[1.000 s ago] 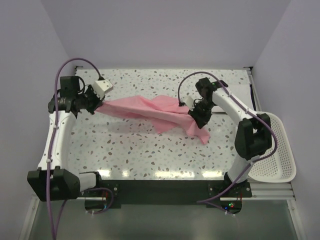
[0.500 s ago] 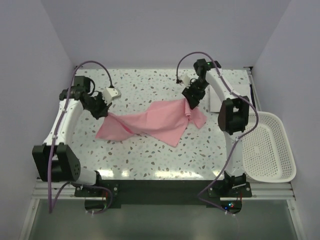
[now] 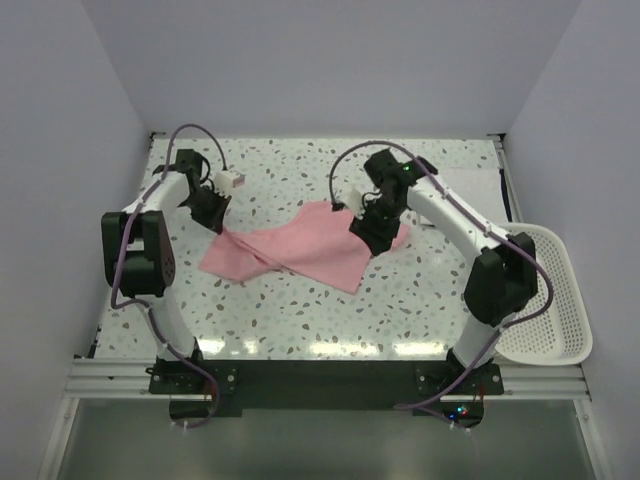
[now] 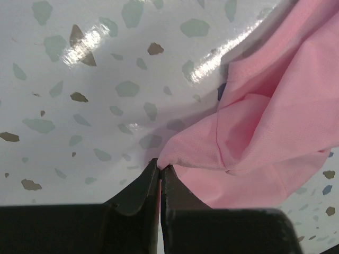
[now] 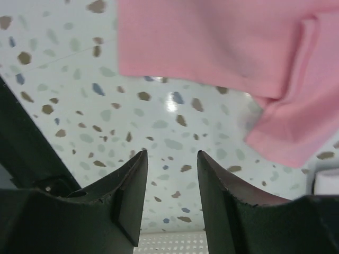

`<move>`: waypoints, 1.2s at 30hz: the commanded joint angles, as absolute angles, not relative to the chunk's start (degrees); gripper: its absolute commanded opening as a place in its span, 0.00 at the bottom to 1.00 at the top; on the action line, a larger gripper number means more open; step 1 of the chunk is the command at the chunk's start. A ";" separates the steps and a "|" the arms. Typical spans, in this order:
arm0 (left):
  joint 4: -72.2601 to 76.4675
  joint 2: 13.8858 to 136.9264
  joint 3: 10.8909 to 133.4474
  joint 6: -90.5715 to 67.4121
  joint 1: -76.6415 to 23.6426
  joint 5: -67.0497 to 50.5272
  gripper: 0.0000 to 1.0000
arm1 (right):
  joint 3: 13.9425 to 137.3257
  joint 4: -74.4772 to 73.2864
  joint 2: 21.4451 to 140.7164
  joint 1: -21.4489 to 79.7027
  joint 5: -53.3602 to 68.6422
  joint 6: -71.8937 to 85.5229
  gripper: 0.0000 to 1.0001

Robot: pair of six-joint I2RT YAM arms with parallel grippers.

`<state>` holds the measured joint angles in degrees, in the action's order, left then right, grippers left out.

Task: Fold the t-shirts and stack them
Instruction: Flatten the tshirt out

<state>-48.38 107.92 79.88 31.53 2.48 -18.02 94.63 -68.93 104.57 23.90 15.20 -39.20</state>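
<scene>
The pale pink t-shirt lies loosely spread on the speckled table, with creases and a folded-over right edge. My left gripper is low at the shirt's back left corner. In the left wrist view the left gripper is shut on a pinch of the pink cloth. My right gripper hovers over the shirt's right part. In the right wrist view the right gripper is open and empty, with the pink shirt ahead of it. A white folded t-shirt lies at the back right, partly hidden by the right arm.
A white perforated plastic basket stands off the table's right edge; it also shows in the right wrist view. Walls close in the table at the back and on both sides.
The shirt, held stretched between both grippers a second ago, now lies on the table. My right gripper has let go of it and opened. My left gripper has moved down, still holding its corner.
</scene>
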 commanded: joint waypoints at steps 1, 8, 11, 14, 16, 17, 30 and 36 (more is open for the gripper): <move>-45.87 110.74 85.16 26.72 2.81 -17.05 0.06 | 85.11 -64.52 102.05 30.22 16.44 -41.40 0.46; -49.39 106.80 84.39 24.70 6.93 -21.27 0.40 | 78.93 -57.32 102.48 37.00 14.24 -36.22 0.47; -50.62 102.06 80.62 24.79 9.30 -22.93 0.45 | 77.17 -53.46 102.83 39.46 11.96 -33.67 0.47; -50.63 98.54 76.66 24.52 11.15 -23.55 0.47 | 77.08 -50.73 103.79 41.66 10.29 -31.38 0.47; -50.19 97.12 74.80 23.82 12.04 -23.91 0.50 | 77.17 -50.01 104.32 43.32 9.32 -30.50 0.46; -50.19 96.77 73.58 23.64 12.74 -23.91 0.50 | 77.17 -50.01 104.85 43.85 9.32 -30.50 0.46; -48.87 91.94 66.80 20.83 14.77 -21.54 0.59 | 74.71 -45.09 112.32 47.37 1.76 -29.79 0.45; -46.68 90.70 62.32 22.76 14.50 -17.15 0.58 | 72.33 -44.21 111.89 47.37 0.61 -29.71 0.00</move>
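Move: The right hand, empty, goes for the shirt's near corner on the table, about 7 cm back, 8 cm to its left and 13 cm below; the shirt's right end lies some 4 cm ahead of this hand and 7 cm to its right. The left hand still pinches the shirt's far-left edge; the near-left corner lies roughly 9 cm back, 5 cm left and 5 cm below, and the left part's near edge point 12 cm back, 7 cm right. The right fingers pinch the shirt's near corner shut between their tips, after the hand sweeps back and left and sinks about 12 cm onto it, turning slightly counter-clockwise. Meanwhile the left fingers open and let go of the far-left edge; that hand edges forward, then draws back about 10 cm and to the left, towards the near-left corner, turning some 20 degrees counter-clockwise and staying open. ##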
